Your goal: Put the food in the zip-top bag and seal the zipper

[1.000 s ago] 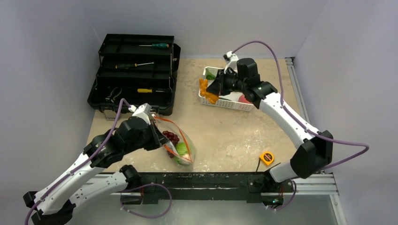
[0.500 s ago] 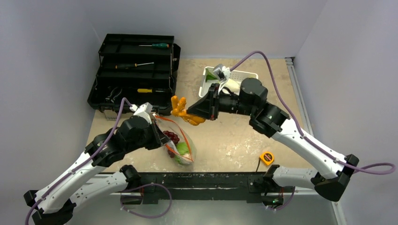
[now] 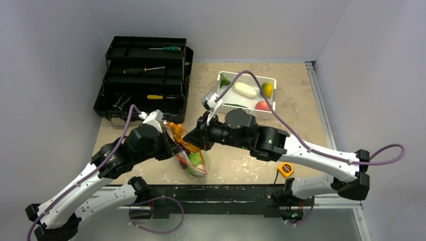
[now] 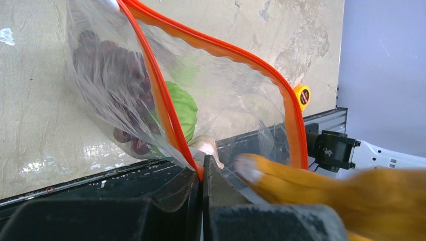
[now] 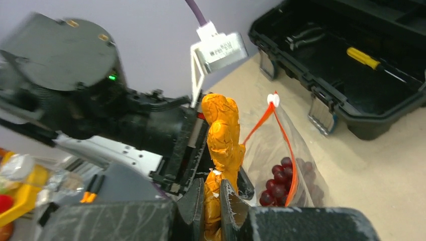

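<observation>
The clear zip-top bag lies near the front edge, its mouth held up by my left gripper. In the left wrist view that gripper is shut on the bag's rim at the orange-red zipper. Dark grapes and a green cabbage sit inside. My right gripper is shut on a knobbly orange food piece, which pokes up beside the left gripper at the open mouth. The zipper's white slider is at the mouth's far end, with the grapes below it.
A white perforated basket at the back holds a pale vegetable, a yellow fruit and a pink-red fruit. An open black toolbox with screwdrivers stands back left. A small orange tape measure lies front right.
My right arm has swung from the basket down and left, carrying the orange piece to the bag's mouth. The left arm and bag have stayed put.
</observation>
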{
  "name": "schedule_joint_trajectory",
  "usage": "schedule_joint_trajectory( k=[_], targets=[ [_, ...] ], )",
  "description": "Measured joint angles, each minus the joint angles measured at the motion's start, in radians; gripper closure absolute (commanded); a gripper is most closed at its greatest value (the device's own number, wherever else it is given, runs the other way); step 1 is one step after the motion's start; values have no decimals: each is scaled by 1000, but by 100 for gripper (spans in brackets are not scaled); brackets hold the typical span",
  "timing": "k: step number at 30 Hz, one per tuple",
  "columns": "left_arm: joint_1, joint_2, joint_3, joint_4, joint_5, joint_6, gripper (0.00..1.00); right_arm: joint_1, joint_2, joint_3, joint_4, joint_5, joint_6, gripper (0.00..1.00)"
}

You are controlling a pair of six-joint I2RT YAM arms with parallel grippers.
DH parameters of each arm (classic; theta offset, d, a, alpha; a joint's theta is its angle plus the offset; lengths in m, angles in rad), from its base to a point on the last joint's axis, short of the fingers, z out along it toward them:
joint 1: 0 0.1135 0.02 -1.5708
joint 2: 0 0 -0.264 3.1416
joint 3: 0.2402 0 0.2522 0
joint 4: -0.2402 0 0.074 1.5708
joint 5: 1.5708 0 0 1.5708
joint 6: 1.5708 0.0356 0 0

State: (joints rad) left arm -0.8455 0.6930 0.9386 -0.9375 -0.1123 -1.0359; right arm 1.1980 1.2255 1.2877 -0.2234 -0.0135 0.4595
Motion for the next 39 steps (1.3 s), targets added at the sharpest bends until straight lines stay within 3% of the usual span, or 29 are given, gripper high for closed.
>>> schedule_joint_trajectory(
  k=[10, 19, 23, 31, 39],
  targets=[
    [0, -13, 0, -5, 0, 0, 100, 126, 159, 43, -125, 336, -50, 100],
    [0, -14, 0, -6, 0, -1, 100, 132, 289, 66, -144, 462, -110, 100],
    [0, -21, 0, -7, 0, -1, 100, 135, 341, 93, -172, 493, -140, 90],
    [0, -21, 0, -7, 0, -1, 100, 137, 377, 116, -215, 526, -170, 59],
    [0, -21, 0, -7, 0, -1, 100, 137, 355, 116, -231, 510, -174, 51]
  ],
)
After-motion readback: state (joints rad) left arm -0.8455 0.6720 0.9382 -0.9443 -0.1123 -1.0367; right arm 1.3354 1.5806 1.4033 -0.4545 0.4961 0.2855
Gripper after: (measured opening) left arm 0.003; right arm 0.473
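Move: The right hand already holds the orange root, pointing left, above the bag's open mouth; the middle of the mouth is about 5 cm ahead, 2 cm left and 13 cm below. Inside, the green cabbage lies some 5 cm ahead, straight in line sideways and 24 cm below this hand, the grapes about 9 cm ahead, 4 cm left and as deep. For the left hand, already pinching the rim, the mouth's middle is 4 cm right, 1 cm ahead and slightly lower. Downward mostly, about 14 cm, the right hand carries the orange root into the bag's mouth, working some 5 cm forward and slightly left while the wrist tips the fingers down by about 35 degrees. Once low in the opening, its fingers spread to roughly half and let go of the root. The left hand stays put, shut on the rim, keeping the mouth open. ##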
